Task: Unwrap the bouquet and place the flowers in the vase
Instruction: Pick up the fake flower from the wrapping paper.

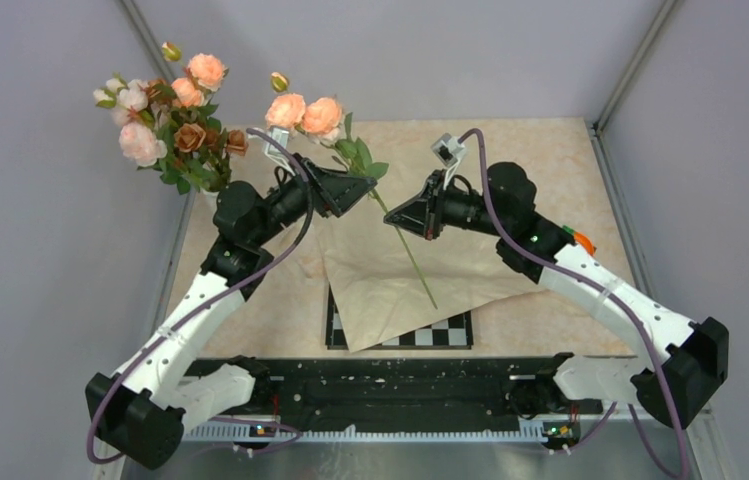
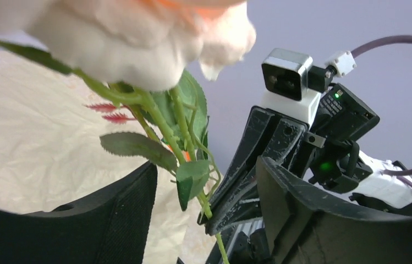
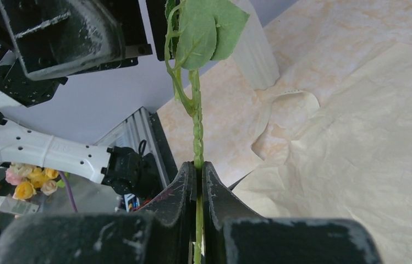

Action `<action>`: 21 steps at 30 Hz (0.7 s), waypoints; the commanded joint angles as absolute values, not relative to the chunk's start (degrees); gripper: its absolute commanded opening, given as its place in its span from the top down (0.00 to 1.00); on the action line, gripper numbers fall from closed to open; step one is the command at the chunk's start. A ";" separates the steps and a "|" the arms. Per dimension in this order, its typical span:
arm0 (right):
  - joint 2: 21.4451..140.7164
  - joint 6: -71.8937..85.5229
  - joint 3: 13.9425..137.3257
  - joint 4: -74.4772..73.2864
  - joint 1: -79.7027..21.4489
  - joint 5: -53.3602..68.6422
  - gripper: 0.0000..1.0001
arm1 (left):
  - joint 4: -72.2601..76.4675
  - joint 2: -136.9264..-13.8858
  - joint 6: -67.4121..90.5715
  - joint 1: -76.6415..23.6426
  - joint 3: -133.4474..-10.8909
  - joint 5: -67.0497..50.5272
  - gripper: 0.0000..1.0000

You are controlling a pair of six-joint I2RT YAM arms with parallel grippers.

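One of the flowers (image 1: 305, 113), a long green stem with two peach blooms, slants above the table. My right gripper (image 3: 198, 165) is shut on its stem (image 1: 405, 240), midway along. My left gripper (image 2: 206, 165) is open, its wide jaws either side of the leafy upper stem (image 2: 184, 148) without touching it. Several more flowers (image 1: 175, 120) stand in the vase (image 3: 256, 55), a white ribbed one at the back left; my left arm hides most of it in the top view. The bouquet's beige paper (image 1: 400, 270) lies unwrapped and flat on the table.
A checkerboard (image 1: 400, 337) sticks out from under the paper's near edge. A small orange thing (image 1: 582, 240) lies behind my right arm. Grey walls close in the table on the left, back and right.
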State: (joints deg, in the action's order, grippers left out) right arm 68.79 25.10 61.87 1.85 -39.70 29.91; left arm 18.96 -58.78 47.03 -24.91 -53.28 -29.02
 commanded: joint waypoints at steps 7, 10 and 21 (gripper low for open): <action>66.32 23.58 62.49 1.91 -41.13 31.55 1.00 | 22.28 -59.23 46.51 -25.18 -56.50 -27.28 0.46; 66.31 23.46 62.49 1.88 -41.23 31.42 1.00 | 22.24 -59.31 46.83 -25.22 -56.51 -27.42 0.49; 66.54 22.82 62.55 1.36 -41.25 31.07 1.00 | 22.19 -60.08 46.92 -25.43 -56.77 -27.68 0.79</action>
State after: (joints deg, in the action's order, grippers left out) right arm 68.29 24.01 61.87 0.38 -40.40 30.61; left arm 19.42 -59.55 46.87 -24.93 -54.22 -27.29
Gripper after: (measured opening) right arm 0.025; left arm 0.235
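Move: The left hand's open fingers already straddle the flower stem, just under its leaves, about 1 cm to the hand's right. The flower heads lie some 7 cm ahead, 9 cm left and 11 cm above; the vase is roughly 29 cm left, 7 cm ahead and 25 cm below. From the right hand, still gripping this stem lower down, the part being taken is about 4 cm ahead, 5 cm left and 6 cm above. Almost in place, creeping only about 1 cm forward and up, the left hand closes its fingers from roughly three-quarters open to a quarter, bringing the pads in around the stem and leaves above the right hand's grip. The right hand eases back about 1 cm at first, then holds still, keeping the lower stem pinched. ##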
